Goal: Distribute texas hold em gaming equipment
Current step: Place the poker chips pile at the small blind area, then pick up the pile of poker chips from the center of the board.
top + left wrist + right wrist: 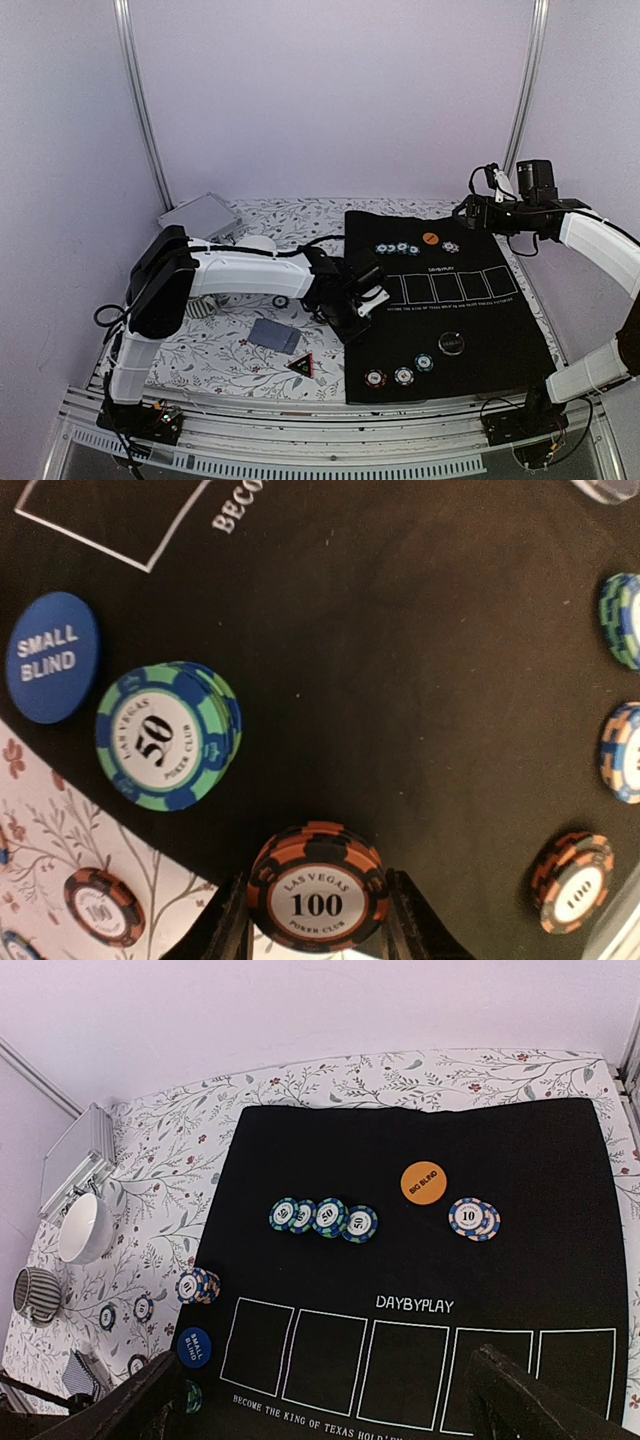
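My left gripper (318, 905) is shut on a black-and-orange 100 chip (317, 885), held just over the left edge of the black mat (450, 310). To its left on the mat lie a short stack of green 50 chips (165, 736) and the blue SMALL BLIND button (52, 657). Three more chips (573, 882) lie to the right. High over the mat's back right corner, my right gripper (340, 1410) stands open and holds nothing. Below it are a row of green chips (323, 1218), an orange BIG BLIND button (423, 1182) and 10 chips (473, 1219). Grey-blue cards (275, 335) lie on the floral cloth.
A silver case (75, 1160), a white bowl (85, 1227) and a striped mug (37, 1293) stand at the back left. Loose chips (103, 907) lie on the floral cloth beside the mat. A black disc (451, 342) and three chips (403, 375) sit on the mat's near part.
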Available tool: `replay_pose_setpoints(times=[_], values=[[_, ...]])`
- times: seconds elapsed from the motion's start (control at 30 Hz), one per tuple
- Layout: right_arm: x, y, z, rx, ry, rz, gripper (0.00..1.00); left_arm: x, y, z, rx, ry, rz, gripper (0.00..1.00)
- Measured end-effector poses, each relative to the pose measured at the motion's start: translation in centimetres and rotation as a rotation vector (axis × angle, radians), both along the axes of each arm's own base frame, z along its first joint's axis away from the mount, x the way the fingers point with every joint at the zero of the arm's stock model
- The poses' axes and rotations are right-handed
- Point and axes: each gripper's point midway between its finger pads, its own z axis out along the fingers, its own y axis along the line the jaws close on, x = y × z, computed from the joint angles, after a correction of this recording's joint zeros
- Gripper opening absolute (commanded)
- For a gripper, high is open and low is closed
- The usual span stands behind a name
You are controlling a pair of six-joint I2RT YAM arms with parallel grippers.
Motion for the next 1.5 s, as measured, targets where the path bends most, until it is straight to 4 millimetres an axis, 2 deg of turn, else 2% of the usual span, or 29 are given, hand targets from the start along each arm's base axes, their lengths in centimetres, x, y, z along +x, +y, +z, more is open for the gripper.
replay_pose_setpoints(times=[0.13,0.33,0.43,0.67,0.8,0.87,1.07,1.2,1.3,1.4,1.5], values=[[0.0,0.0,0.0,0.000,0.000,0.001,0.99,0.1,0.1,-1.2,0.026,0.002,-0.004,0.00],[0.0,0.0,0.0,0.000,0.000,0.001,0.99,0.9,0.2,-1.1,0.044,-0.042,0.005,0.00],[0.0,0.0,0.0,0.001,0.000,0.001,0.99,1.5,0.2,-1.0,0.057,-0.070,0.013,0.04],[0.0,0.0,0.0,0.000,0.002,0.001,0.99,2.0,0.4,-1.3,0.078,-0.094,0.012,0.33],[-0.1,0.0,0.0,0.000,0.004,0.001,0.99,2.1,0.6,-1.3,0.086,-0.102,0.014,0.46],[-0.1,0.0,-0.1,0.000,0.005,0.001,0.99,2.2,0.6,-1.4,0.090,-0.105,0.014,0.51],[-0.1,0.0,-0.1,0.000,0.005,0.001,0.99,2.1,0.8,-1.3,0.098,-0.106,0.014,0.58],[-0.1,0.0,-0.1,0.000,0.005,0.001,0.99,2.1,0.7,-0.7,0.086,-0.108,0.013,0.63],[-0.1,0.0,-0.1,0.000,0.005,0.001,0.99,2.1,0.6,0.4,0.066,-0.114,0.012,0.71],[-0.1,0.0,-0.1,0.000,0.005,0.001,0.99,2.1,0.4,2.2,0.035,-0.126,0.012,0.79],[-0.1,0.0,-0.1,0.000,0.005,0.001,0.99,2.0,0.4,4.4,-0.006,-0.139,0.013,0.82]])
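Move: The left hand already holds the 100 poker chips pile just over the cloth's left edge; the spot for it is about 2 cm ahead, 1 cm to the left and 1 cm down. The green 50 stack stands some 6 cm ahead and 2 cm to the hand's right, with the small blind button about 4 cm beyond that stack. A loose orange chip lies roughly 5 cm ahead and 7 cm left. From the right hand the spot is about 14 cm back, 29 cm left and 23 cm below. Down about 1 cm, then forward some 2 cm towards the green 50 stack, the left hand eases the held pile into place low at the cloth's edge, the wrist tilting slightly. It pauses there, opens its fingers to let go of the pile, and lifts nearly straight up by about 6 cm, still opening. ##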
